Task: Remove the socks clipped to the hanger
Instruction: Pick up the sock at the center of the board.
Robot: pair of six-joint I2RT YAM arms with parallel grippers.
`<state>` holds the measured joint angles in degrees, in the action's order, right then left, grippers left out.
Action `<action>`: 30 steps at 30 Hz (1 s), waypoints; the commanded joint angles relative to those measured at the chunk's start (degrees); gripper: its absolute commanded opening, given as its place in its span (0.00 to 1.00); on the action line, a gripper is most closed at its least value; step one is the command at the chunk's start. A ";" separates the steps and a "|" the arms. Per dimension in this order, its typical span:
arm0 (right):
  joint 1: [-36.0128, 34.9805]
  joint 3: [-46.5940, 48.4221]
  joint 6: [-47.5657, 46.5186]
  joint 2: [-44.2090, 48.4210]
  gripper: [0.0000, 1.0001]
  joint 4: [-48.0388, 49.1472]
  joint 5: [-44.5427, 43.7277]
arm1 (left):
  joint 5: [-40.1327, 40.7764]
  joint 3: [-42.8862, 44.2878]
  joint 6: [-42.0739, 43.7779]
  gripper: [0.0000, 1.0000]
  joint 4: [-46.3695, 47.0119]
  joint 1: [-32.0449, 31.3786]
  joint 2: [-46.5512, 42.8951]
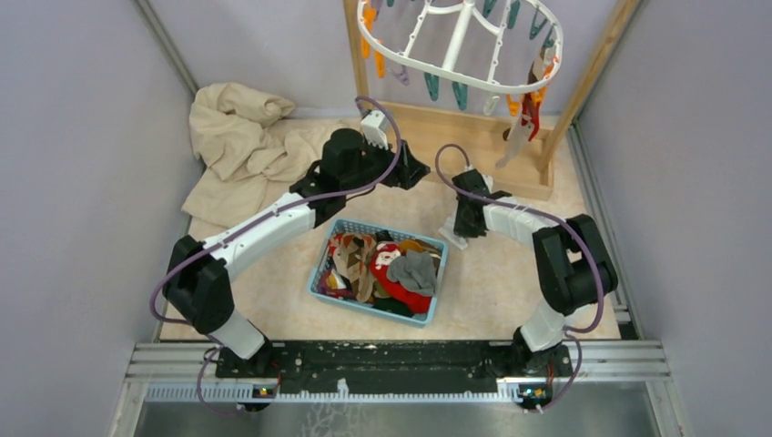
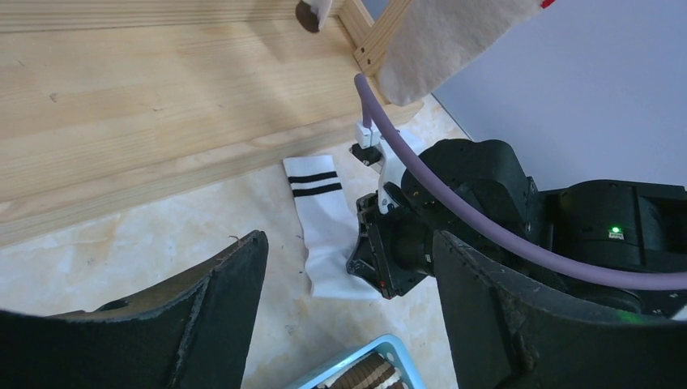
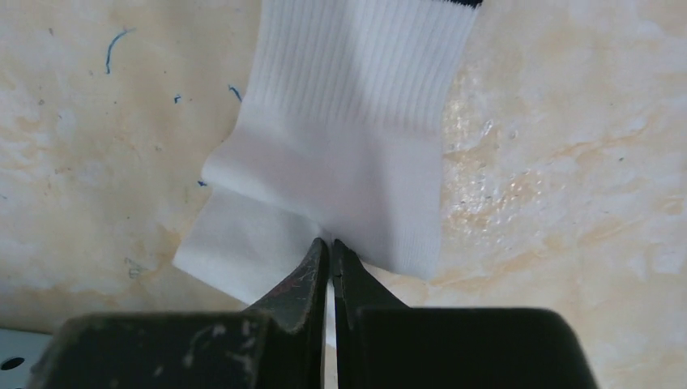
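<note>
The white hanger (image 1: 414, 66) with coloured clips hangs at the top under the wooden rack. A few socks (image 1: 526, 116) still hang from clips on its right side, and a cream one (image 2: 454, 40) dangles in the left wrist view. A white sock with two black stripes (image 3: 348, 138) (image 2: 328, 219) lies flat on the table by the rack's base. My right gripper (image 3: 330, 243) (image 1: 464, 228) is down on it, shut, pinching a fold of its lower end. My left gripper (image 2: 350, 243) (image 1: 414, 171) hovers open just left of it, holding nothing.
A light blue basket (image 1: 320, 273) full of mixed socks stands on the table between the arms. A large beige cloth (image 1: 246, 137) lies heaped at the back left. The wooden rack's base board (image 1: 455, 123) runs along the back, with grey walls on both sides.
</note>
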<state>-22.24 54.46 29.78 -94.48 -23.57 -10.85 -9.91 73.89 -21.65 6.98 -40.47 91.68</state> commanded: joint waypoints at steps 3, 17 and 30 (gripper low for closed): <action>1.06 3.00 -3.77 7.11 0.00 0.74 -0.68 | 0.11 -0.50 1.16 0.80 -0.80 0.85 -3.28; -8.18 16.21 -10.58 32.14 0.00 -9.55 9.93 | 1.29 -0.94 2.42 0.80 -3.65 2.72 -6.93; -28.16 15.91 -6.90 31.96 0.00 -4.41 16.30 | 3.84 -2.12 3.81 0.82 -8.90 7.29 -13.98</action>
<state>-48.73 72.38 21.23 -61.69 -32.42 3.84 -7.35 73.01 -19.00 0.36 -34.48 79.99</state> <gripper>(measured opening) 0.011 0.812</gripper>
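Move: The right fingers are already shut on the toe part of the white sock on the tabletop. The sock basket's middle lies about 20 cm to this hand's left, 10 cm back and some 3 cm up; the grey sock on its pile is about 12 cm left, 10 back and 4 up. The wooden stand's base is centred roughly 25 cm straight ahead. From the left hand the basket is some 13 cm back, 10 left and 22 below. Straight up first, the right hand lifts the pinched white sock clear of the tabletop, rising about 30 cm; already high, it swings left and back towards the basket, turning some 40 degrees counter-clockwise as its fingers tilt up from the steep grasp and keep their hold. The left hand, empty and open, drifts left and up. ##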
